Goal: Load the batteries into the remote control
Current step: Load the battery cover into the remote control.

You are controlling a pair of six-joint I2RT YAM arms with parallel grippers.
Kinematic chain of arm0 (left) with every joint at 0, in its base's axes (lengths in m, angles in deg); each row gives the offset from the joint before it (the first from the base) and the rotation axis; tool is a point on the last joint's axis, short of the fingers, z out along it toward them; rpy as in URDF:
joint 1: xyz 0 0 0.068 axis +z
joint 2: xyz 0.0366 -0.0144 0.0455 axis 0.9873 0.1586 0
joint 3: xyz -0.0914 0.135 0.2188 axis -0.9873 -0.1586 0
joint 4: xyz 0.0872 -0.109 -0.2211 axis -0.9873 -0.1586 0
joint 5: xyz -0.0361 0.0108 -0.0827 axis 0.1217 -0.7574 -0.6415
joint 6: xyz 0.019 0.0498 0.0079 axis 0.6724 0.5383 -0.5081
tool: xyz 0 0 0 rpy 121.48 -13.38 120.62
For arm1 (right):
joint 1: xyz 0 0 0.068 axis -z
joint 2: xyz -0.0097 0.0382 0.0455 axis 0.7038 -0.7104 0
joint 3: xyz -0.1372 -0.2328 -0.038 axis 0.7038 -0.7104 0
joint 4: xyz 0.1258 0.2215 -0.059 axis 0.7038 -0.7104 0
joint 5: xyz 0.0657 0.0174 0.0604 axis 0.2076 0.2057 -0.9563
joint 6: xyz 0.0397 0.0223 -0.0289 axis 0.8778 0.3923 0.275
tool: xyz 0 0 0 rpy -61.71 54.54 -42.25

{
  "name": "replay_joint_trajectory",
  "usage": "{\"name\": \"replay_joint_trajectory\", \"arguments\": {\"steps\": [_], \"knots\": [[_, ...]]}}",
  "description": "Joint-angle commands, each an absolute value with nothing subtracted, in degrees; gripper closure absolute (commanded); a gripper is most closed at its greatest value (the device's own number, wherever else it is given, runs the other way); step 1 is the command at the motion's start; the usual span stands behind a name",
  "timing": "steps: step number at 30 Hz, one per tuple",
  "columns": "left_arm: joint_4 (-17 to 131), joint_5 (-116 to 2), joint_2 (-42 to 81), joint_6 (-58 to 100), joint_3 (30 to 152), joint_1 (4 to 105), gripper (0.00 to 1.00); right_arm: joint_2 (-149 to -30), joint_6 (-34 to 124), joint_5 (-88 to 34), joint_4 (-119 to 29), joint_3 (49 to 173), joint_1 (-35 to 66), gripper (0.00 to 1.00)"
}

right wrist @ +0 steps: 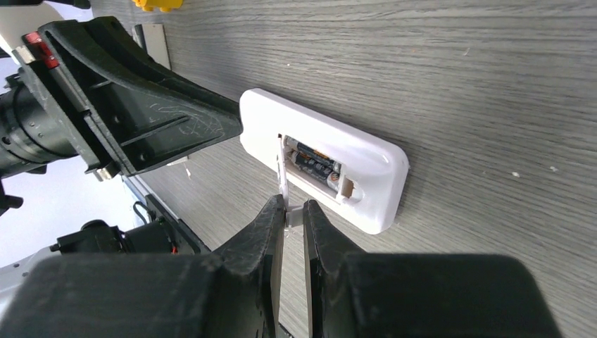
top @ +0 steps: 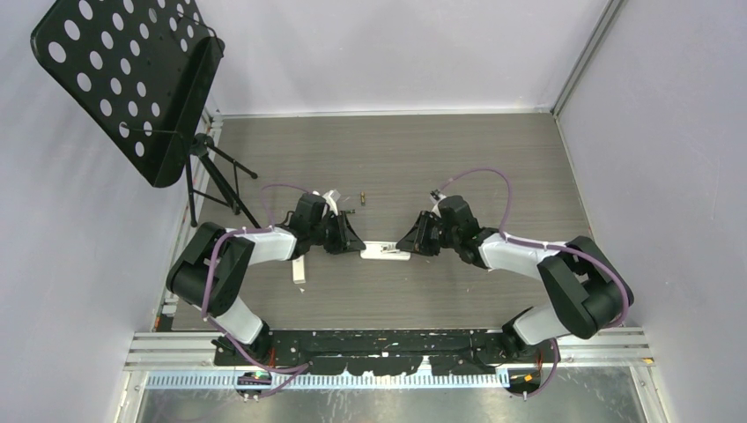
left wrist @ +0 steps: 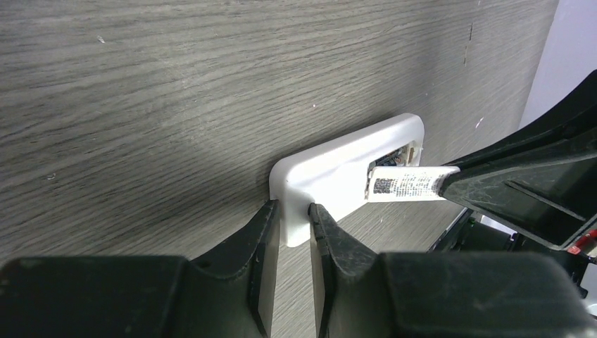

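The white remote control point(top: 385, 253) lies back up on the table between both grippers. My left gripper point(left wrist: 294, 211) is shut on its near end corner point(left wrist: 331, 172). The right gripper point(right wrist: 294, 211) pinches the thin white battery cover point(right wrist: 284, 172), which stands on edge beside the open compartment. Its printed label point(left wrist: 405, 184) faces the left wrist camera. Dark batteries point(right wrist: 315, 163) lie inside the compartment. One loose battery point(top: 361, 196) rests on the table behind the remote.
Another white remote point(top: 300, 269) lies near the left arm, and a white piece point(top: 331, 201) sits behind the left wrist. A black perforated music stand point(top: 132, 79) on a tripod stands at the far left. A yellow toy point(right wrist: 158, 4) shows in the right wrist view.
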State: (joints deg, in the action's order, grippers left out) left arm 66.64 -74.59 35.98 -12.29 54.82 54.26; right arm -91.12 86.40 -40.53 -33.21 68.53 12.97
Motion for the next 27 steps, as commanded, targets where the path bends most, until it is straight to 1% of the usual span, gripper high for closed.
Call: {"name": "replay_joint_trajectory", "arguments": {"steps": [1, 12, 14, 15, 19, 21, 27], "knots": [[65.66, -74.63, 37.17, -11.17, 55.68, 53.89, 0.78, -92.8, 86.67, -40.18, -31.73, 70.1, 12.74, 1.0], [66.18, -75.94, 37.02, -10.6, 55.79, 53.89, 0.81, -96.0, 86.63, -42.33, -34.19, 72.44, 12.76, 1.0], [66.08, -75.88, 36.92, -10.45, 55.83, 53.89, 0.81, -96.29, 86.99, -42.38, -35.64, 72.99, 12.76, 0.98], [66.0, -75.73, 36.98, -10.43, 55.79, 53.89, 0.81, -96.29, 87.24, -42.33, -36.24, 73.15, 12.81, 0.96], [65.36, -74.8, 36.61, -10.45, 55.89, 53.89, 0.8, -95.12, 87.12, -41.28, -39.02, 73.91, 12.83, 0.76], [64.85, -74.27, 36.33, -10.26, 55.98, 53.89, 0.8, -94.05, 86.78, -40.62, -40.46, 74.36, 12.82, 0.69], [62.56, -72.81, 35.72, -9.16, 56.65, 53.89, 0.79, -91.73, 85.34, -39.09, -45.85, 76.14, 13.06, 0.55]]}}
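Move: The right hand holds the free end of the tilted battery cover, whose middle is about 1 cm to its left and 1 cm below. The remote's open battery compartment lies some 2 cm left, 1 cm ahead and 3 cm below that hand. From the left hand, which grips the remote's left end, the compartment is about 6 cm right and level fore and aft; the dark loose battery is 8 cm ahead and 3 cm left, the gold battery 11 cm straight ahead. Still pinching the cover's free end, the right hand lowers it about 1 cm towards the compartment, edging half a centimetre forward. Its fingers then open to let go of the cover while the hand eases back by about as much and tips some 5 degrees. The left hand stays put, keeping its grip on the remote's left end. ##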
